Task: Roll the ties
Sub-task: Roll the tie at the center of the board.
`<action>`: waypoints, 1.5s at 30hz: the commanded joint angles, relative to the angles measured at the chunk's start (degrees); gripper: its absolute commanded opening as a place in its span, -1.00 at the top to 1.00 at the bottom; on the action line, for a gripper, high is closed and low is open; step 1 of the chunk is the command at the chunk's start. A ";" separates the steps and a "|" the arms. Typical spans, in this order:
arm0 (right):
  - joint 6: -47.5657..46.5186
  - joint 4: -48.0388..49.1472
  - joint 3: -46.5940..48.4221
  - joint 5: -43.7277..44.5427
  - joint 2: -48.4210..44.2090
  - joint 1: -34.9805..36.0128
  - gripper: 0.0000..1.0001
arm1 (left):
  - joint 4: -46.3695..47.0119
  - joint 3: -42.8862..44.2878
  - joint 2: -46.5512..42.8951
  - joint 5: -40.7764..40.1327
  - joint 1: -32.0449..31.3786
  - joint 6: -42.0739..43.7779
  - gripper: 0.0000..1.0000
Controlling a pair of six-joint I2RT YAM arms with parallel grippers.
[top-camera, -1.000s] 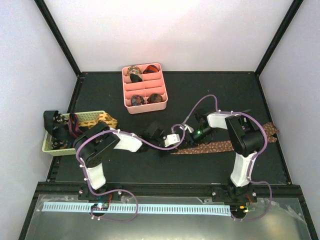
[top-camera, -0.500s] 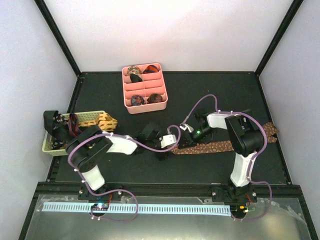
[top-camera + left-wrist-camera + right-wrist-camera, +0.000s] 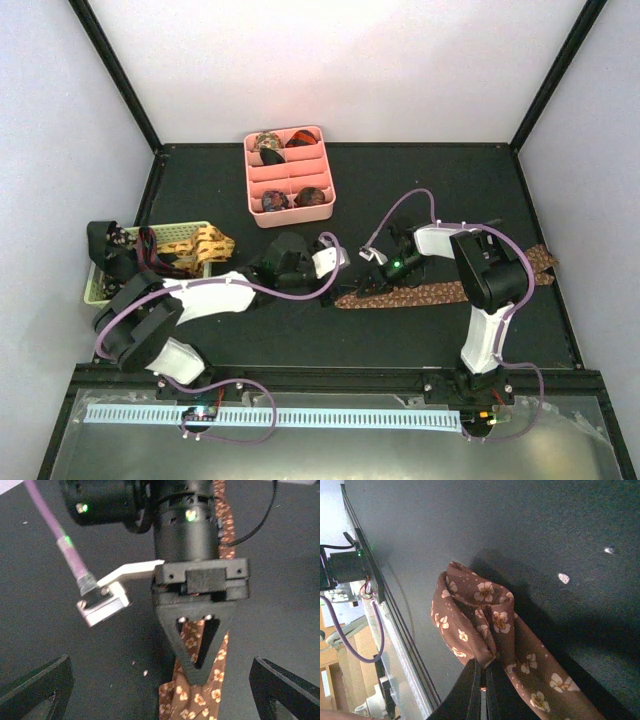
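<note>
A brown floral tie [image 3: 450, 290] lies stretched across the right of the mat, its loosely folded end [image 3: 470, 615] bunched at the left. My right gripper [image 3: 368, 288] is shut on that folded end, the fingers [image 3: 482, 685] pinching the fabric. In the left wrist view the right gripper's black fingers [image 3: 195, 650] face the camera with the tie [image 3: 200, 700] caught between them. My left gripper [image 3: 160, 697] stands wide open a short way in front, touching nothing. Seen from above, the left gripper [image 3: 338, 270] sits just left of the tie's end.
A pink divided tray [image 3: 252, 180] at the back holds several rolled ties [image 3: 275, 200]. A pale woven basket [image 3: 180, 235] at the left edge holds more ties, an orange one [image 3: 208, 243] hanging over its rim. Black frame posts stand at the mat's corners.
My left gripper opened wide and drew back up and to the left, off the tie. My right gripper closed on the folded end. The left arm swung out lower and to the left.
</note>
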 commanded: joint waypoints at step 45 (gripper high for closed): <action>-2.42 -2.55 5.11 3.02 3.59 -0.17 0.97 | 3.73 -0.37 20.46 3.77 -0.75 14.63 0.42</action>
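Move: The tie's small rolled end, bunched on the table, lies about 10 cm below the open left hand, roughly 2 cm back and 2 cm to the right. The right fingertips pinching it are some 5 cm right of the left hand, 2 cm back and 9 cm down; from them the rolled end sits about 3 cm to the left, 1 cm lower and level fore and aft. The pink tray is some 25 cm ahead and 13 cm left of the left hand. The tie's rolled end stays pinched in the shut right fingers while the wide-open left hand drops about 10 cm to it, tilting its fingers further down and turning slightly clockwise. Low over the table it slides some 3 to 4 cm right around the bunch, closes on it, then draws back left about 3 cm and a little forward. Late on, the right hand eases about a centimetre forward and up. ##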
